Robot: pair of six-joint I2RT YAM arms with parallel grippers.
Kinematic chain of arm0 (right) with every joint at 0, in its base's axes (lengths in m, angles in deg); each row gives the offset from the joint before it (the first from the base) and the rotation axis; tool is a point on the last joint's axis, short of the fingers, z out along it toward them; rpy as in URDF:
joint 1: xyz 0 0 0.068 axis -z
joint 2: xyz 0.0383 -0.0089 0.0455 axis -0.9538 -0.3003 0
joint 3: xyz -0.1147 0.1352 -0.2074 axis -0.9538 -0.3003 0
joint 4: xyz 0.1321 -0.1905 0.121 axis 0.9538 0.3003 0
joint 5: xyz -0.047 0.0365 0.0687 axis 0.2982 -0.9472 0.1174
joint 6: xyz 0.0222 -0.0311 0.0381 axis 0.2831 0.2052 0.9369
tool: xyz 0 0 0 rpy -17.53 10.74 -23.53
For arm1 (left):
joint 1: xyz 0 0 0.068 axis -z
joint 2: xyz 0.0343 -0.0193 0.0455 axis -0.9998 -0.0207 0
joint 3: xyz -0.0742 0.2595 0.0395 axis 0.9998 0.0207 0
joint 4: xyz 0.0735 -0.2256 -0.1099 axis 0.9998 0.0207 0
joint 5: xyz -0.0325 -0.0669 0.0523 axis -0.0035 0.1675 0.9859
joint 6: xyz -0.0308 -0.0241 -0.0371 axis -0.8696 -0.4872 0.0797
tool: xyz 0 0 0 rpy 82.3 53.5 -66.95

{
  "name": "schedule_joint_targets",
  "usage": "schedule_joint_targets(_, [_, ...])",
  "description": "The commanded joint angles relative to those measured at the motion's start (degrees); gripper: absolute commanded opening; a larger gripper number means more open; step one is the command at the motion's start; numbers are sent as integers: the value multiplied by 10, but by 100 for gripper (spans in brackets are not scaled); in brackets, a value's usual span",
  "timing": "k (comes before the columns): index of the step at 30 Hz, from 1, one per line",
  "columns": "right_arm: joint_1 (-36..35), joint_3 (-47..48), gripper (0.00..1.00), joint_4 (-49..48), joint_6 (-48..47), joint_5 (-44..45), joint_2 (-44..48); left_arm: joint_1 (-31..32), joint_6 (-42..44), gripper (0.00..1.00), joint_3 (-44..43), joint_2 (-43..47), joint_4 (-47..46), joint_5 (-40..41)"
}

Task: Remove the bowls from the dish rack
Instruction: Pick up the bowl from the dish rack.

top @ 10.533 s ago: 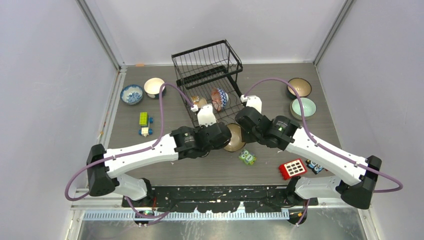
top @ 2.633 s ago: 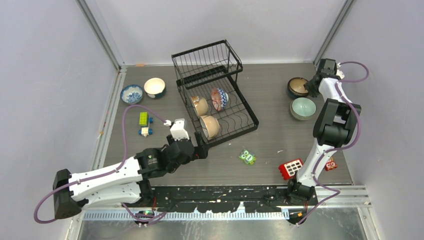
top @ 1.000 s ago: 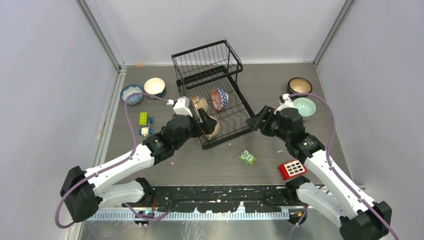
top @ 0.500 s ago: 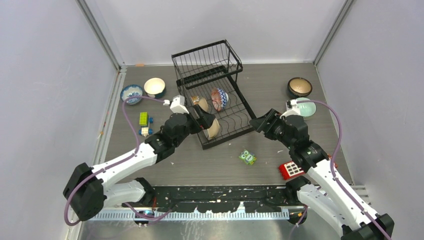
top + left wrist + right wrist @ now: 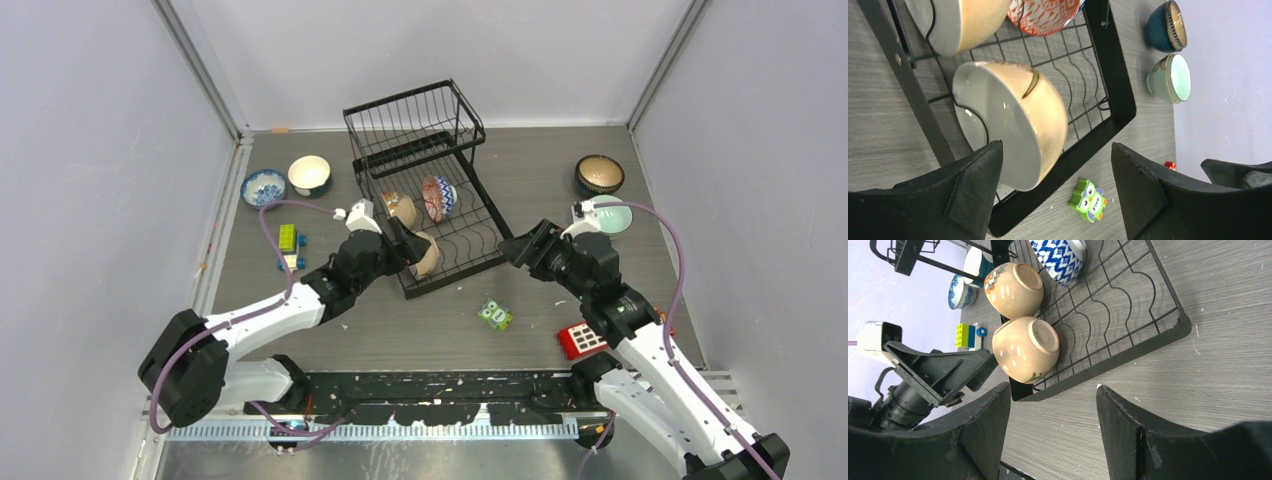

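Note:
The black wire dish rack [image 5: 413,130] stands mid-table. Its lower tray holds three bowls on edge: a front cream bowl [image 5: 428,257], a second cream bowl [image 5: 402,208] and a red-and-blue patterned bowl [image 5: 437,197]. My left gripper [image 5: 413,248] is open and straddles the front cream bowl [image 5: 1018,130]. One finger [image 5: 973,185] is close to its rim; the other finger [image 5: 1143,195] stands well apart. My right gripper [image 5: 508,248] is open and empty [image 5: 1053,390], over bare table off the rack's front right corner [image 5: 1183,327]. The front cream bowl [image 5: 1025,347] shows beyond it.
Unloaded bowls stand on the table: a blue-patterned one [image 5: 263,187] and a cream one [image 5: 309,174] at left, a dark one [image 5: 599,173] and a mint one [image 5: 612,215] at right. A green owl toy [image 5: 494,314], a red block [image 5: 585,337] and toy bricks [image 5: 288,237] lie nearby.
My left gripper has moved forward over the front cream bowl and its jaws have widened a lot. My right arm has shifted slightly toward the rack's front right corner.

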Motion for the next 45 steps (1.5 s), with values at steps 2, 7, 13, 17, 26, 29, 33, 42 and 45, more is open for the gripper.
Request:
schedule_joint_targets(2, [0, -3, 67, -31, -4, -13, 0, -6, -29, 78, 31, -12, -78, -31])
schedule_joint_targets(7, [0, -10, 67, -33, -1, -16, 8, -12, -32, 73, 49, -23, -133, -49])
schedule_joint_targets(13, [0, -17, 67, -33, 3, -18, 17, -22, -41, 65, 69, -44, -203, -75])
schedule_joint_targets(17, [0, -19, 67, -34, 5, -21, 20, -30, -48, 59, 80, -58, -235, -88])
schedule_joint_targets(26, [0, -24, 67, -33, 5, -22, 27, -41, -60, 46, 101, -76, -298, -105])
schedule_joint_targets(29, [0, -25, 67, -32, 6, -23, 28, -45, -66, 44, 104, -89, -314, -114])
schedule_joint_targets(33, [0, -26, 67, -28, 5, -22, 31, -48, -73, 41, 109, -104, -341, -123])
schedule_joint_targets(42, [0, -25, 67, -24, 0, -21, 35, -51, -78, 31, 116, -121, -372, -139])
schedule_joint_targets(45, [0, -27, 67, -23, -1, -20, 35, -52, -78, 26, 119, -124, -378, -141])
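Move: The front peach bowl, leaning on its side in the near end of the dish rack, has its middle about 3 cm ahead of the left hand, 1 cm to its right and 7 cm below. The flowered peach bowl stands some 10 cm farther out than that bowl and 6 cm left of it; the red-and-blue bowl is about 16 cm ahead of the hand and 4 cm right. From the right hand the front bowl lies roughly 6 cm ahead, 19 cm left, 12 cm below. Down about 3 cm and some 2 cm to the right, the left hand sinks first, then edges sideways to the near upper rim of the front peach bowl. As it goes, it rolls some 15 degrees, left side dipping, and its wide-open fingers draw in to under a third of their opening, one inside the bowl and the other outside; firm contact can't be made out. ##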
